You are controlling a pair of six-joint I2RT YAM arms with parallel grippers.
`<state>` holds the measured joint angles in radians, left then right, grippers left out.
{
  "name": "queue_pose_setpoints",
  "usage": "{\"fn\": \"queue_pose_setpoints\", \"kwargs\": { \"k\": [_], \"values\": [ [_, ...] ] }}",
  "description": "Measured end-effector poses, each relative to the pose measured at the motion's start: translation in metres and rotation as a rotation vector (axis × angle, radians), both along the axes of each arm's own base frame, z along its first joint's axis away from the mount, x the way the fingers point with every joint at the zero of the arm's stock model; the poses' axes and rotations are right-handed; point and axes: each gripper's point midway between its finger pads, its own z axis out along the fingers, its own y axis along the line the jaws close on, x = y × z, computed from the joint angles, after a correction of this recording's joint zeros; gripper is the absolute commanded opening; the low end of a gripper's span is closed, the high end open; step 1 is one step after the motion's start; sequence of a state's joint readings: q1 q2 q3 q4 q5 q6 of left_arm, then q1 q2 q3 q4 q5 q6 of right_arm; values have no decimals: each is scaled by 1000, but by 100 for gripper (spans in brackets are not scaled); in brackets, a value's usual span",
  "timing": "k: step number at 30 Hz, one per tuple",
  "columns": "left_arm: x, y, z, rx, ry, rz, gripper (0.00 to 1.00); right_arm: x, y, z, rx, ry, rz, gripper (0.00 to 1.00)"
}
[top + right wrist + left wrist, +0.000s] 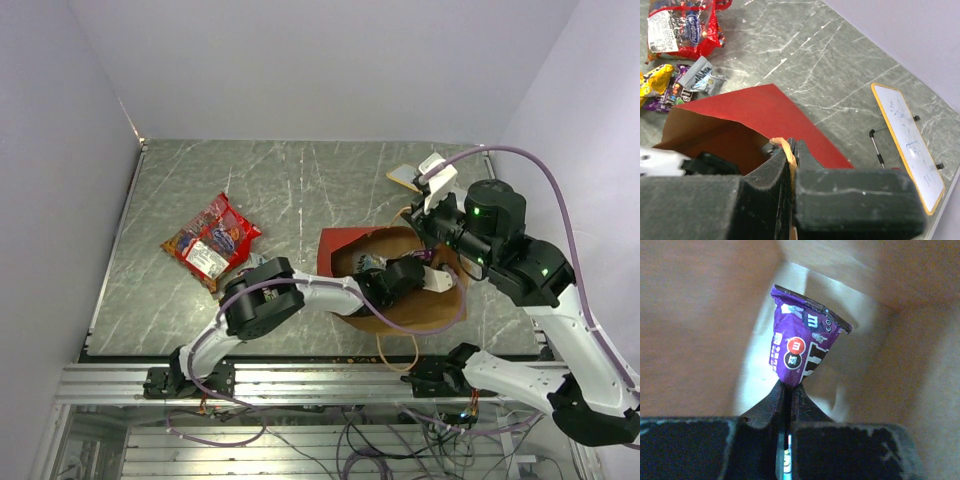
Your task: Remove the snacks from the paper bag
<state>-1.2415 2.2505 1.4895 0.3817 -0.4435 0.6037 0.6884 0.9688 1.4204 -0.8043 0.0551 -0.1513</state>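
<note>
The red paper bag [430, 310], brown inside, lies on the table, its red side panel [760, 110] at the open mouth. My left gripper [789, 387] is deep inside the bag and shut on the lower tip of a purple candy packet [802, 347]. In the top view the left gripper [400, 277] sits within the bag's mouth. My right gripper [792, 150] is shut on the bag's tan loop handle [784, 147] and holds it up at the bag's far rim [425, 228]. The red chip bag [210, 240] lies on the table at left. Yellow [655, 80], silver-blue [702, 75] and purple [667, 97] wrappers lie beside it.
A white board with a tan frame [910, 145] lies beyond the bag at the back right [405, 177], with a pen [875, 147] next to it. The bag's second loop handle [395, 350] hangs over the table's front edge. Walls close in the table on three sides.
</note>
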Motion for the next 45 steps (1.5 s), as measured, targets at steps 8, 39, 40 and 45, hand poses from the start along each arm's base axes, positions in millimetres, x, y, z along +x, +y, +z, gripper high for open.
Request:
{"fn": "queue_pose_setpoints", "kwargs": {
  "k": [8,39,40,45],
  "values": [
    [-72,7,48,-74,143,-35,7,7,0,-18,-14,2,-22,0],
    [-144,268,307,-914,688,366,7,19,-9,-19,40,-69,-115,0],
    [-134,279,312,-968,671,443,7,19,-8,-19,39,-69,-114,0],
    [-78,344,288,-1125,575,904,7,19,-5,-22,36,-58,-99,0]
  ]
}}
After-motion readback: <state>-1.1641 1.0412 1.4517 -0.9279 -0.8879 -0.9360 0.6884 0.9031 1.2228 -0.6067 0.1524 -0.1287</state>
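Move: The left hand, low inside the paper bag, already grips the purple M&M's packet; the snack pile it is taken to lies about 41 cm to its left, 6 cm nearer the robot and some 6 cm lower. A grey packet in the bag lies roughly 13 cm left, about level fore-and-aft and 4 cm below, while the big red snack bag is some 50 cm left and 5 cm ahead, about 5 cm lower. From the right hand the pile is about 28 cm left, level fore-and-aft and some 34 cm below. The left hand keeps its pinch on the purple M&M's packet and draws it back about 20 cm while rising out of the paper bag's mouth, then swings left and still up towards the snack pile, coming forward again by some 12 cm, to end about 33 cm left of and 30 cm above its start. On the way the hand rolls some 80 degrees, its left side sinking, and the fingers come round to point mostly forward, while the right hand keeps hold of the bag's handle and eases only about 2 cm down and forward. ##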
